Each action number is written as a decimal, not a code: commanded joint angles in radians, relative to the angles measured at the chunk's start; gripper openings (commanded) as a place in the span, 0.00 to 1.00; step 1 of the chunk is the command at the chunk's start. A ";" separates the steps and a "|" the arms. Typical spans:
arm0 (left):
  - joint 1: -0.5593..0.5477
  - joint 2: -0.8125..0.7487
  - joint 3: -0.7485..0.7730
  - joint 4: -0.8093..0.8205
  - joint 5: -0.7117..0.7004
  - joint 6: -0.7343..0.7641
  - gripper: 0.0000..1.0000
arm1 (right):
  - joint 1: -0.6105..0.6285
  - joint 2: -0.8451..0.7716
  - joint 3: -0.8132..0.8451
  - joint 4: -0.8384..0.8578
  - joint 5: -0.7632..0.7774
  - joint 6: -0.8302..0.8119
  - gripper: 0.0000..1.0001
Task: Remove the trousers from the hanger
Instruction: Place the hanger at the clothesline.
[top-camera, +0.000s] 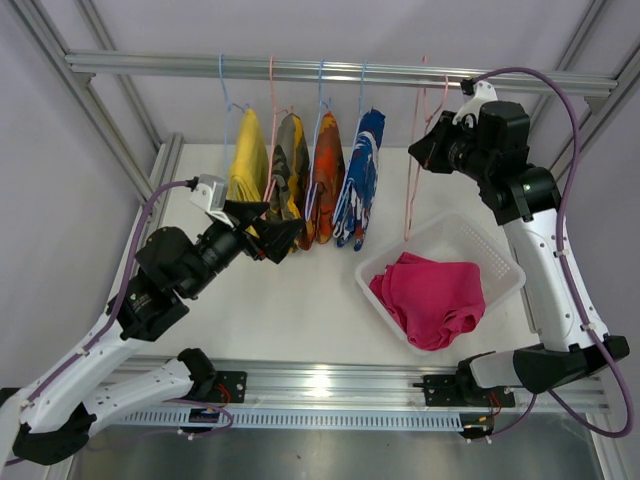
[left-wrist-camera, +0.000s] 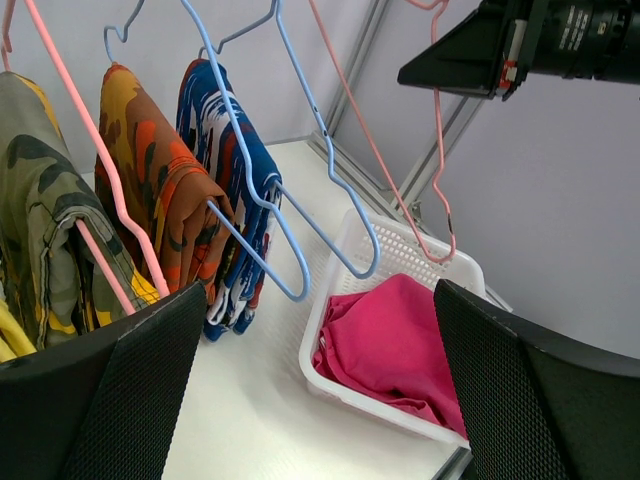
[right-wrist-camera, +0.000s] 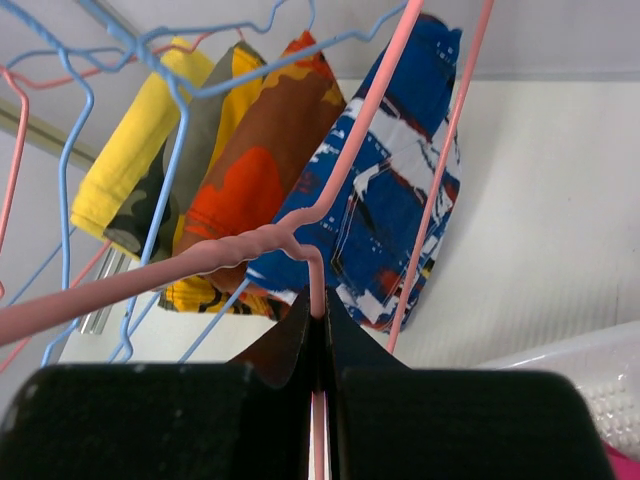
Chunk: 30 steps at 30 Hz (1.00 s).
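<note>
Several trousers hang on hangers from the rail (top-camera: 330, 70): plain yellow (top-camera: 247, 155), camouflage (top-camera: 288, 165), orange-red patterned (top-camera: 327, 175) and blue-and-white patterned (top-camera: 362, 175). The magenta pink trousers (top-camera: 432, 295) lie crumpled in the white basket (top-camera: 505, 255). My left gripper (top-camera: 265, 228) stands open, low in front of the yellow and camouflage trousers, with nothing between its fingers (left-wrist-camera: 120, 400). My right gripper (right-wrist-camera: 318, 310) is shut on the wire of a bare pink hanger (right-wrist-camera: 240, 250), which still hangs from the rail at the right (top-camera: 415, 190).
Blue and pink wire hangers (left-wrist-camera: 290, 200) cross in front of the left wrist camera. The basket's rim (left-wrist-camera: 320, 330) sits to the right of the hanging clothes. Metal frame posts (top-camera: 150, 170) flank the white table.
</note>
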<state>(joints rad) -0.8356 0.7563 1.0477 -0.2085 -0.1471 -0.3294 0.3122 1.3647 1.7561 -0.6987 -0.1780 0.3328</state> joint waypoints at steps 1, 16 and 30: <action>-0.002 0.003 0.029 0.003 -0.008 0.026 0.99 | -0.030 0.034 0.085 0.005 -0.044 -0.026 0.00; -0.002 0.009 0.031 0.000 -0.002 0.029 0.99 | -0.079 0.181 0.201 -0.010 -0.130 -0.017 0.00; 0.000 0.008 0.029 -0.003 -0.002 0.032 0.99 | -0.136 0.301 0.378 -0.096 -0.202 0.009 0.00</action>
<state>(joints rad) -0.8356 0.7658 1.0477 -0.2169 -0.1471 -0.3202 0.1856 1.6440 2.0590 -0.7654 -0.3412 0.3256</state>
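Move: The right hand already holds the pink hanger; its place on the clothesline is about 13 cm ahead and 10 cm above, straight in line. The blue patterned trousers hang some 9 cm to the left, 11 cm ahead and 8 cm lower. The white tray lies about 13 cm back, 11 cm right and 36 cm below. From the left hand the hanging place is roughly 28 cm ahead, 21 cm right and 10 cm above. The right hand keeps its pinch and carries the hanger about 7 cm forward towards the clothesline, dipping slightly midway. ##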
